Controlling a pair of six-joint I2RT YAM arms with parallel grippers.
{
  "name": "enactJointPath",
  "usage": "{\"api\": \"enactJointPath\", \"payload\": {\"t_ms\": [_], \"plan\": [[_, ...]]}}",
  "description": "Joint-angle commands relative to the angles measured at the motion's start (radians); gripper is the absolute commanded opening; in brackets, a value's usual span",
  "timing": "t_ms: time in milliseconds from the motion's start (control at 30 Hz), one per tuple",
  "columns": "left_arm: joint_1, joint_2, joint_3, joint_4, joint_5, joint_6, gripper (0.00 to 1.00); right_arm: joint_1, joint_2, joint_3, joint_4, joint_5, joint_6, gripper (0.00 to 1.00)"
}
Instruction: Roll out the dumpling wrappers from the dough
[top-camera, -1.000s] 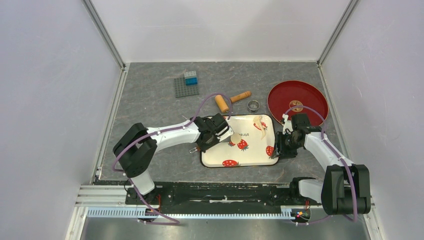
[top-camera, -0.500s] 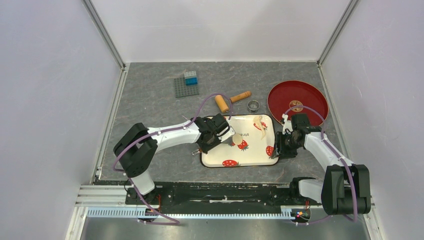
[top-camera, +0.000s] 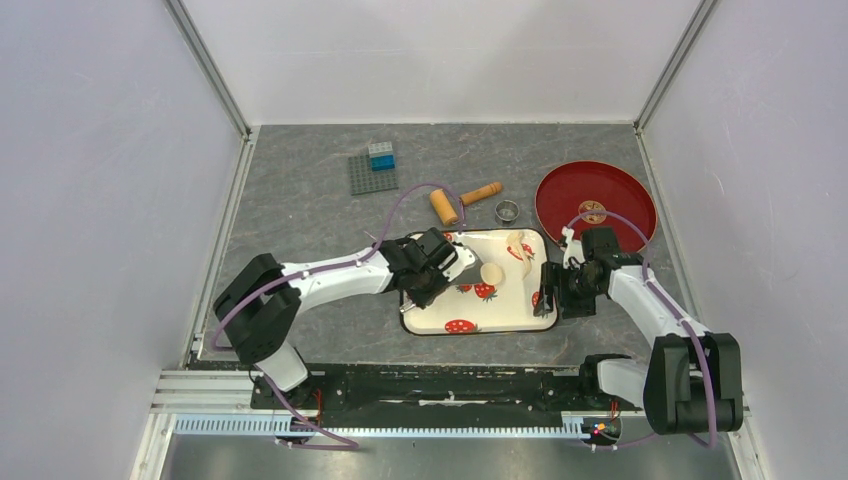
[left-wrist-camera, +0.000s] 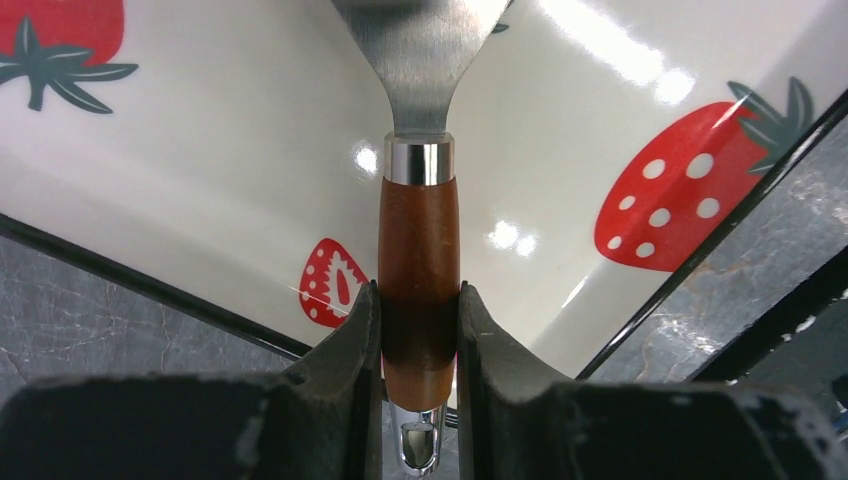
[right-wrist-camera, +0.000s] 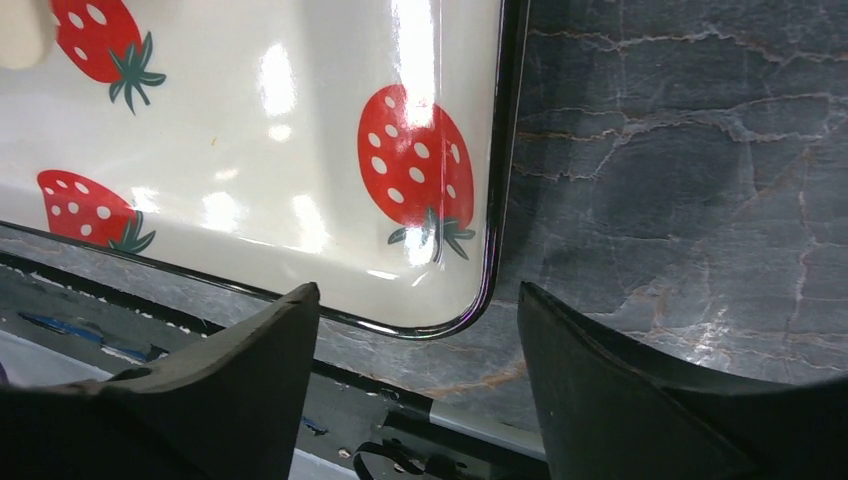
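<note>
A pale lump of dough (top-camera: 491, 273) lies near the middle of the strawberry-print tray (top-camera: 505, 318). A second pale dough piece (top-camera: 516, 243) sits by the tray's far right corner. My left gripper (top-camera: 446, 268) (left-wrist-camera: 418, 300) is shut on the brown wooden handle of a metal scraper (left-wrist-camera: 418, 240), whose steel blade reaches over the tray (left-wrist-camera: 200, 170) toward the lump. Beside the tray's right edge my right gripper (top-camera: 549, 291) (right-wrist-camera: 415, 300) stands open with nothing in it, and the tray's near corner (right-wrist-camera: 470, 300) lies just beyond its fingertips. A bit of dough (right-wrist-camera: 20, 35) shows at that view's top left.
Behind the tray lie a wooden rolling pin (top-camera: 462, 200) and a small metal ring (top-camera: 508, 211). A red plate (top-camera: 596, 205) sits at the back right. At the back left is a grey brick plate with blue bricks (top-camera: 373, 170). White walls enclose the grey table.
My right gripper has opened and let go of the tray's right edge. My left arm has pushed the scraper rightward, and a dough lump now lies mid-tray.
</note>
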Motion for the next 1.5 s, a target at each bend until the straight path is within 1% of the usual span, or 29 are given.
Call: {"api": "enactJointPath", "payload": {"t_ms": [0, 167, 233, 433, 633, 767, 867, 967, 1067, 1167, 1267, 1467], "plan": [[0.006, -0.089, -0.026, 0.113, 0.035, -0.075, 0.02, 0.002, -0.032, 0.053, -0.006, -0.011, -0.015, 0.77], [0.020, -0.121, -0.048, 0.130, 0.045, -0.076, 0.02, 0.002, -0.043, 0.111, -0.022, 0.012, -0.018, 0.85], [0.029, -0.139, -0.056, 0.138, 0.054, -0.111, 0.02, 0.002, -0.036, 0.141, -0.026, 0.028, -0.015, 0.86], [0.056, -0.210, -0.088, 0.149, 0.075, -0.143, 0.02, 0.002, 0.060, 0.286, -0.034, 0.099, -0.024, 0.89], [0.072, -0.292, -0.115, 0.131, 0.086, -0.161, 0.02, 0.002, 0.261, 0.488, -0.030, 0.167, -0.034, 0.95], [0.077, -0.333, -0.130, 0.122, 0.094, -0.171, 0.02, 0.002, 0.406, 0.647, -0.034, 0.196, -0.034, 0.96], [0.078, -0.354, -0.146, 0.120, 0.096, -0.172, 0.02, 0.002, 0.527, 0.757, -0.047, 0.180, -0.043, 0.96], [0.084, -0.372, -0.169, 0.127, 0.095, -0.178, 0.02, 0.002, 0.619, 0.824, -0.056, 0.155, -0.049, 0.96], [0.087, -0.384, -0.185, 0.133, 0.095, -0.185, 0.02, 0.002, 0.674, 0.829, -0.051, 0.112, -0.054, 0.97], [0.091, -0.390, -0.190, 0.132, 0.094, -0.186, 0.02, 0.003, 0.705, 0.789, -0.047, 0.054, -0.067, 0.96], [0.095, -0.394, -0.196, 0.135, 0.090, -0.186, 0.02, 0.011, 0.700, 0.738, -0.048, 0.011, -0.085, 0.96], [0.104, -0.393, -0.200, 0.143, 0.090, -0.192, 0.02, 0.048, 0.651, 0.656, -0.049, -0.022, -0.086, 0.97]]}}
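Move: The red plate's middle lies about 25 cm ahead of the right hand and 10 cm to its right, its near-left rim much closer; the dough strip is some 15 cm ahead and 10 cm left, the metal ring 25 cm ahead and 13 cm left, all roughly 2 cm below. From the left hand, holding the spatula, the plate is about 22 cm ahead and 45 cm right; the round wrapper at the blade's tip is 6 cm ahead, 18 cm right. Right hand arcs open some 20 cm forward, lowers astride the plate's rim, draws back; left raises the spatula 5 cm. ##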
